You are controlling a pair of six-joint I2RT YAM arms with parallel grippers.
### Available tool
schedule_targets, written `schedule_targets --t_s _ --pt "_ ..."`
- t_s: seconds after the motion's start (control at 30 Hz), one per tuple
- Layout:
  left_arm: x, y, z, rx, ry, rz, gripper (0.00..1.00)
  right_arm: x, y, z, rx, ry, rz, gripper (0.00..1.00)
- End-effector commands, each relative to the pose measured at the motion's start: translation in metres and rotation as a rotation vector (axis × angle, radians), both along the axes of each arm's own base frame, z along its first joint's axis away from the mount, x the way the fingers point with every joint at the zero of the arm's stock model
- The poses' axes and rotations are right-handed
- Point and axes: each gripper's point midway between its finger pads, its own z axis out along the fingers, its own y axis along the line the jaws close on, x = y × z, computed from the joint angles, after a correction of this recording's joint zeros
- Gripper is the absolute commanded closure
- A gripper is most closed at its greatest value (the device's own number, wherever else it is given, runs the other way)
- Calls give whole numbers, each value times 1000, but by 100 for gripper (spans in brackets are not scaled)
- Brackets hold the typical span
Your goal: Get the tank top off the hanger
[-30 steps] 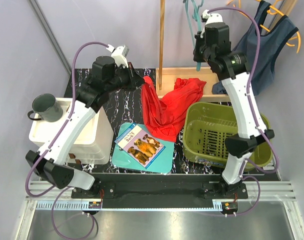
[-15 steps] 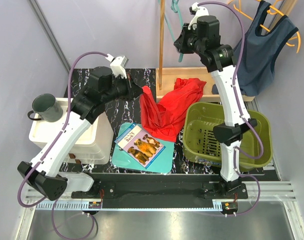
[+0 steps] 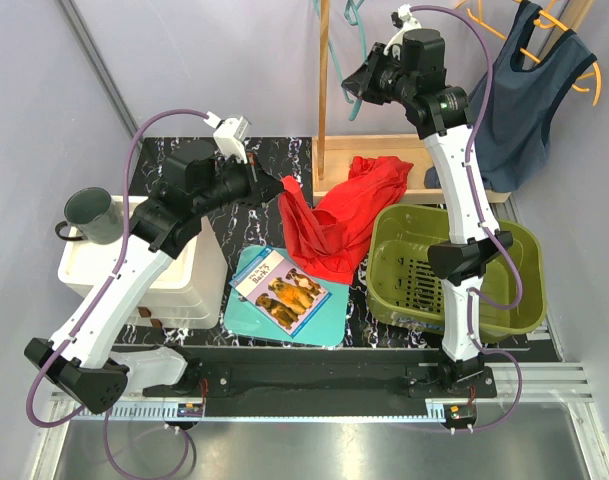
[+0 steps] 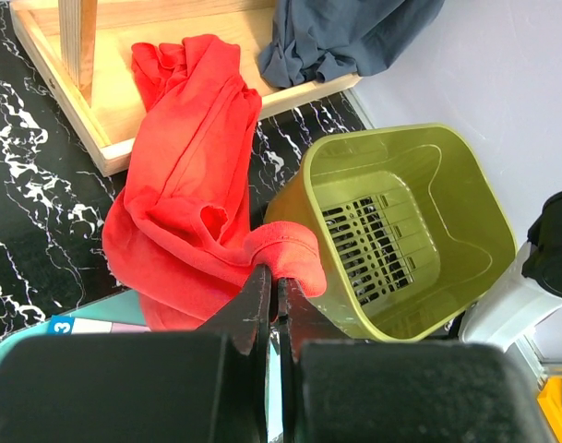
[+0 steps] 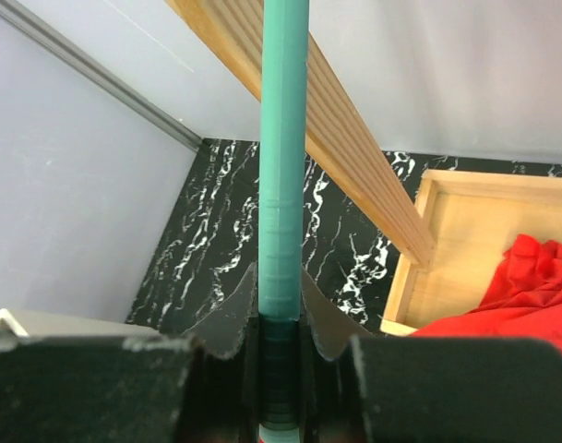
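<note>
The red tank top [image 3: 329, 225] lies crumpled on the table, draped from the wooden tray toward the green basket; it also shows in the middle of the left wrist view [image 4: 188, 185]. My left gripper [image 3: 279, 190] [image 4: 276, 281] is shut on a folded edge of it. High at the back, my right gripper [image 3: 352, 92] [image 5: 282, 286] is shut on the teal hanger [image 5: 285, 138], beside the wooden post. The hanger's hook [image 3: 356, 12] shows at the top edge. No cloth hangs on the part of the hanger in view.
A wooden rack post [image 3: 324, 80] rises from a shallow wooden tray [image 3: 434, 150]. A dark blue garment [image 3: 529, 100] hangs on an orange hanger [image 3: 579, 70] at the right. Also here: green basket [image 3: 514, 250] [image 4: 465, 212], book [image 3: 281, 290], white box [image 3: 94, 275] with mug [image 3: 92, 215].
My right gripper has carried the teal hanger left, away from the blue garment and toward the post. My left gripper has shifted slightly nearer, still holding the red cloth.
</note>
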Motion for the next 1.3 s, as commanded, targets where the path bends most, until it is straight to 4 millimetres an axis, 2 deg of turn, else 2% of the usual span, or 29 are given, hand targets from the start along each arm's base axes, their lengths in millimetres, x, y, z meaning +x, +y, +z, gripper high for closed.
schedule_targets --t_s 0.0,0.1,0.27,0.3,0.37,0.43,0.47,0.63,0.77,0.8,0.9,0.93,0.97,1.03,1.07,1.2,1.27 --pt "-6 -4 30 -53 -78 -37 100 -8 22 6 106 29 110 100" --pt "-5 -6 32 -54 -75 -41 100 -12 23 2 110 51 120 99" --pt "-3 -8 36 -59 -70 -44 100 -20 20 3 120 76 113 80" --pt "-2 -9 37 -60 -71 -46 100 -24 17 4 115 82 99 69" --pt "0 -10 41 -62 -75 -46 100 -28 12 6 108 82 86 57" --pt "3 -12 40 -61 -69 -46 100 -36 2 12 92 76 70 40" --pt "3 -12 42 -65 -70 -48 100 -38 -2 13 87 76 64 35" --pt "6 -19 41 -81 -39 -59 100 -71 -35 20 -5 70 -6 0" --pt "10 -26 51 -106 -33 -72 100 -102 -61 11 -70 89 -68 0" --pt "11 -27 54 -115 -33 -74 100 -118 -68 4 -89 102 -75 0" --pt "11 -36 70 -164 -18 -104 100 -145 -81 -13 -120 108 -76 0" --pt "9 -37 84 -199 -20 -107 100 -153 -82 -18 -123 105 -65 0" --pt "12 -42 85 -214 -8 -117 100 -167 -82 -28 -116 100 -39 0" --pt "8 -48 104 -278 -8 -149 100 -180 -79 -36 -105 89 3 0" --pt "7 -50 109 -299 -4 -159 100 -194 -74 -42 -88 69 56 0" --pt "-3 -58 142 -443 5 -219 100 -228 -50 -47 -59 -33 239 0" --pt "-5 -61 151 -484 14 -238 100 -238 -42 -51 -67 -108 296 0"
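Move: Ahead of the right hand, which still holds the teal hanger, the rack's wooden post stands about 13 cm farther out and 5 cm left; the rail above is out of view. The red tank top's middle lies some 7 cm back from that hand, about 35 cm below. From the left hand, still pinching one end of the tank top, its middle is roughly 15 cm ahead, 12 cm right and 28 cm down; the green basket is level ahead, 38 cm right, 32 cm down. Lowering the teal hanger a centimetre or two at the rack, the right hand opens wide and lets go, then draws back quickly some 22 cm, drifting right and finally sinking, towards the tank top held up by the left hand. Late on, the left hand, keeping its pinch, lifts the fabric about 8 cm and carries it some 5 cm right while the wrist rolls. ##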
